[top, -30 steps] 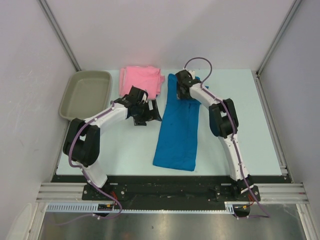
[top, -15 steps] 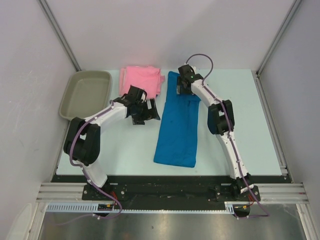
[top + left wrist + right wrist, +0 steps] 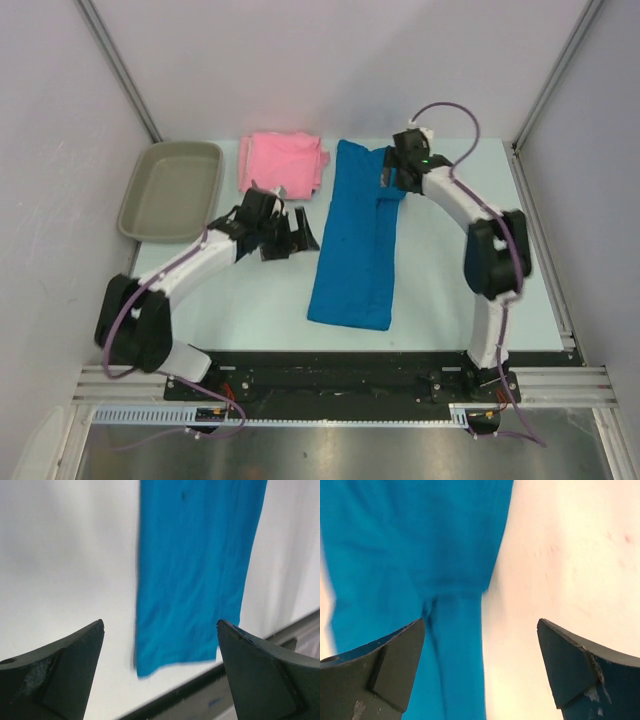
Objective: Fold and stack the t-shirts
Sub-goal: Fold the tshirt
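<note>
The bright blue t-shirt lies flat as a long narrow strip running from the far middle of the table toward the near edge. The pink t-shirt lies folded at the far side, left of the blue one. My left gripper hovers open just left of the blue strip, with nothing in it. In the left wrist view the blue t-shirt's near end shows beyond my left gripper. My right gripper is open over the strip's far right edge. In the right wrist view the blue t-shirt lies under my empty right gripper.
A grey-beige plastic tray stands at the far left of the pale table. White walls with metal posts close in the left, back and right sides. The black rail of the table's near edge shows in the left wrist view.
My right gripper has opened wider and moved off the blue t-shirt's far end toward its right edge, its elbow swinging right. My left arm has drawn back a little toward the near left.
</note>
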`<state>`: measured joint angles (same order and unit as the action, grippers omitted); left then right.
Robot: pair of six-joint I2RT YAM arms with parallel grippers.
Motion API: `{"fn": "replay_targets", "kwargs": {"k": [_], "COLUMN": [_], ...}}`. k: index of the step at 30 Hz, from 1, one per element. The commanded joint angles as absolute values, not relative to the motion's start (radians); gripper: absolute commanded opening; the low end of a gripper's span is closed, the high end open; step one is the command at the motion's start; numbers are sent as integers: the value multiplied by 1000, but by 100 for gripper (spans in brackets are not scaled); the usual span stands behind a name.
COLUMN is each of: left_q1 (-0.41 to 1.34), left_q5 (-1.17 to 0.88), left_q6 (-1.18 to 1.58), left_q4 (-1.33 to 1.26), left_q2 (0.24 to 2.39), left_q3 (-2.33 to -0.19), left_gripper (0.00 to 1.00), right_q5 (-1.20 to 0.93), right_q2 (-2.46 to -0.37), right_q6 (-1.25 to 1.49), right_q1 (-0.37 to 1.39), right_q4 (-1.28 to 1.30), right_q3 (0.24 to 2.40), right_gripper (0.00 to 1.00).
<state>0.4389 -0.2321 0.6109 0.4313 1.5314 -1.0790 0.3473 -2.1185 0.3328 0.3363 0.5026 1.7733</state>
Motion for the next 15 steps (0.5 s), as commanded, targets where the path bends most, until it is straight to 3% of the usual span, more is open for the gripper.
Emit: {"fn": "replay_targets", "kwargs": {"k": [1, 7, 15], "left_q1": [489, 552, 572], "left_q5": [-290, -377, -402], "left_q6": [667, 718, 773], "left_q4": [379, 220, 72], "left_q2": [1327, 1246, 1261], "left_q3": [-858, -618, -474], "left_gripper": [100, 100, 99], "right_q5": [246, 201, 152], "right_q2": [-1677, -1229, -729], "right_q6": [432, 590, 845], "right_q1": [354, 492, 633], "right_q4": [437, 454, 638], "right_q3": [1425, 941, 674], "right_gripper": [100, 100, 100]}}
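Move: The hem corner I want with my left hand, the t-shirt's near-left corner, lies about 18 cm back from it, 1 cm to its right and 10 cm below. My right hand's goal, the near-right corner, is some 41 cm back, 2 cm to its left and 8 cm down, with the near-left corner 18 cm left of that corner and 2 cm farther out. The sleeve flap lies right under my right hand. The folded pink t-shirt is 23 cm ahead of my left hand, 7 cm left. I sweep my empty right hand back about 29 cm along the blue shirt towards its near-right corner, first rising clear of the sleeve flap, then coming down most of the way while its left side rolls up some 20 degrees. My left hand draws back 14 cm and sinks 8 cm to the near-left corner, easing to a stop there with its fingers tipping steeper. Both grippers stay wide open. ##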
